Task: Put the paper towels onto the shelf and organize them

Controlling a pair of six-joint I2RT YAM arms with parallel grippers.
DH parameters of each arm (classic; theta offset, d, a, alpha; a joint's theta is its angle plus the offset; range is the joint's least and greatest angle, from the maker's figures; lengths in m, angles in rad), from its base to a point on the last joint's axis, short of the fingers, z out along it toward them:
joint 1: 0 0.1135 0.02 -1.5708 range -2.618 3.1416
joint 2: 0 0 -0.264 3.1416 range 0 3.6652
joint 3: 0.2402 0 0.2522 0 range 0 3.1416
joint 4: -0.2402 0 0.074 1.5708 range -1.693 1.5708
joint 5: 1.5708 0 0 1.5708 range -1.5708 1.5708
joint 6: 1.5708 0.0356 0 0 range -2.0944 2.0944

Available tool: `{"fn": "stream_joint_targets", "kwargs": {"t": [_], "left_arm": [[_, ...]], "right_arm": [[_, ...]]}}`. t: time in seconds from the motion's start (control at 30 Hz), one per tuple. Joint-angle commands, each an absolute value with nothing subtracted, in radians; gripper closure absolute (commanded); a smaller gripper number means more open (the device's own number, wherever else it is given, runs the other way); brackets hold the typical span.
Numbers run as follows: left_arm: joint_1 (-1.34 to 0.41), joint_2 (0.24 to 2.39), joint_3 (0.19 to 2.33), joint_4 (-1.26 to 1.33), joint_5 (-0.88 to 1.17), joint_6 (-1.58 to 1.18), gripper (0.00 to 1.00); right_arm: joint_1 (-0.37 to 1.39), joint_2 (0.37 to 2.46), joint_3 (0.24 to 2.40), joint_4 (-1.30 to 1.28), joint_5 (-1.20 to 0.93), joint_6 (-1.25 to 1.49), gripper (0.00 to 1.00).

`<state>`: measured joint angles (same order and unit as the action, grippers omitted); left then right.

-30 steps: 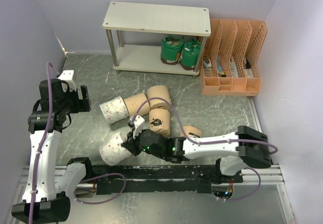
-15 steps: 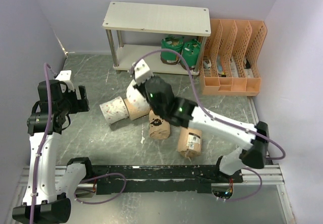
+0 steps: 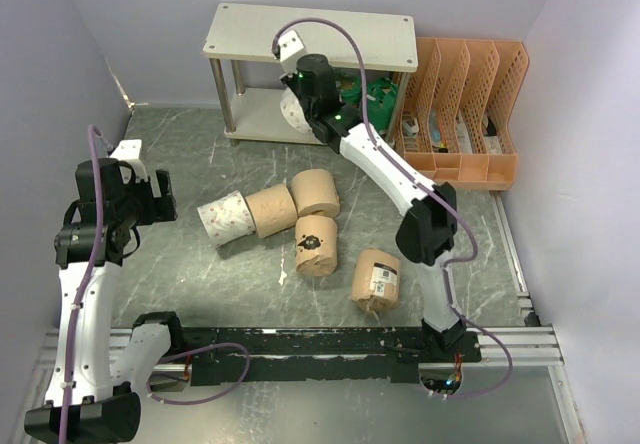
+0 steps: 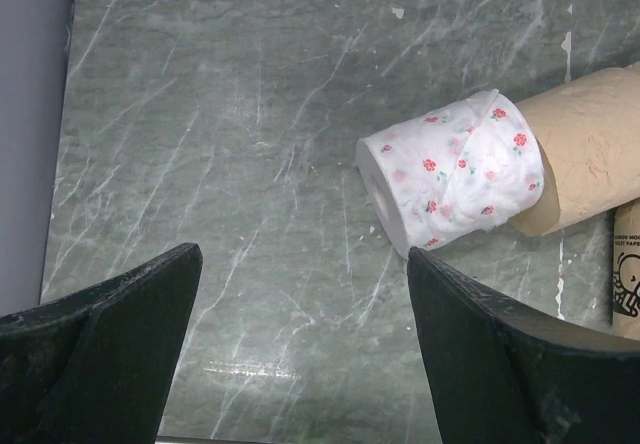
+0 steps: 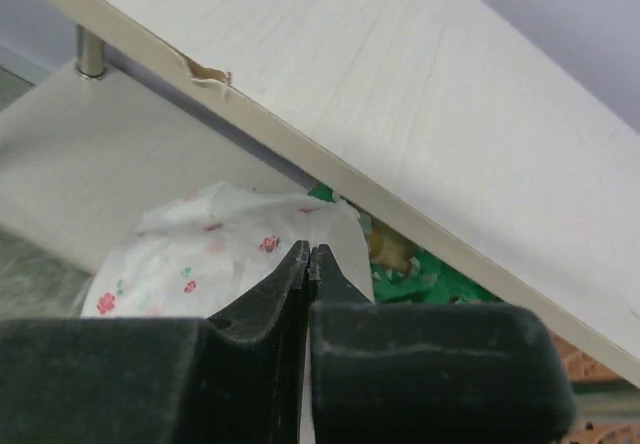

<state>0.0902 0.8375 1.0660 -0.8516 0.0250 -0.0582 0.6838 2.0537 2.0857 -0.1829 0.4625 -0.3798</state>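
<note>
My right gripper point(image 3: 299, 92) point(image 5: 310, 250) is shut on the wrapper of a white patterned paper towel point(image 3: 293, 114) point(image 5: 190, 264). It holds that roll at the front of the shelf's point(image 3: 310, 34) lower board point(image 5: 90, 154), under the top board point(image 5: 420, 94). Green-wrapped rolls point(image 3: 377, 94) point(image 5: 425, 276) stand on that lower board, partly hidden by the arm. On the table lie another white patterned roll point(image 3: 225, 216) point(image 4: 455, 174), two bare tan rolls point(image 3: 270, 209) point(image 3: 316, 192) and two labelled tan rolls point(image 3: 316, 245) point(image 3: 376, 279). My left gripper point(image 3: 160, 196) point(image 4: 305, 259) hangs open over bare table, left of the white roll.
An orange perforated file organizer point(image 3: 460, 114) stands right of the shelf. Lilac walls close in the left, back and right sides. A black rail point(image 3: 330, 344) runs along the near edge by the arm bases.
The right arm has carried the white patterned roll from the near-left table up and back to the shelf's lower tier. The left arm has not moved.
</note>
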Motion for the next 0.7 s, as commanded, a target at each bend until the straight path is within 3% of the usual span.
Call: {"fn": "stream_joint_targets", "kwargs": {"t": [0.0,0.37,0.67], "left_arm": [[0.103,0.824,1.047,-0.806,0.005,-0.060,0.05],[0.104,0.858,1.049,-0.809,0.037,-0.048,0.05],[0.103,0.873,1.049,-0.806,0.045,-0.046,0.05]], "right_arm": [[0.643,2.201,2.198,-0.155,0.368,-0.428,1.00],[0.621,2.401,2.145,0.180,0.381,-0.496,1.00],[0.621,2.520,2.227,0.229,0.295,-0.379,0.96]]}}
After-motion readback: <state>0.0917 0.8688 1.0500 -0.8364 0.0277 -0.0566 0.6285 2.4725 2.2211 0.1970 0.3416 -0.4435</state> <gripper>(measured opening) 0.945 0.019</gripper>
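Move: The right gripper already pinches the flowered paper towel roll's wrapper in front of the shelf. The free spot on the lower shelf lies about 11 cm ahead, nearly straight on (1 cm left), and 22 cm down. The upper board's front edge is about 5 cm ahead, dead centre and level. The left green pack sits some 11 cm ahead and 12 cm right, the right pack 10 and 21, both 18 cm down. From the left hand the spot is about 37 cm ahead, 27 cm right and 12 cm down. Keep the right fingers shut on the roll's wrapper and lower the roll about 12 cm, easing forward as you sink past the upper board's front edge. Then stop sinking and carry the roll on forward and leftward beneath that board, about 10 cm forward and 5 cm left in all, onto the free spot left of the green packs. ##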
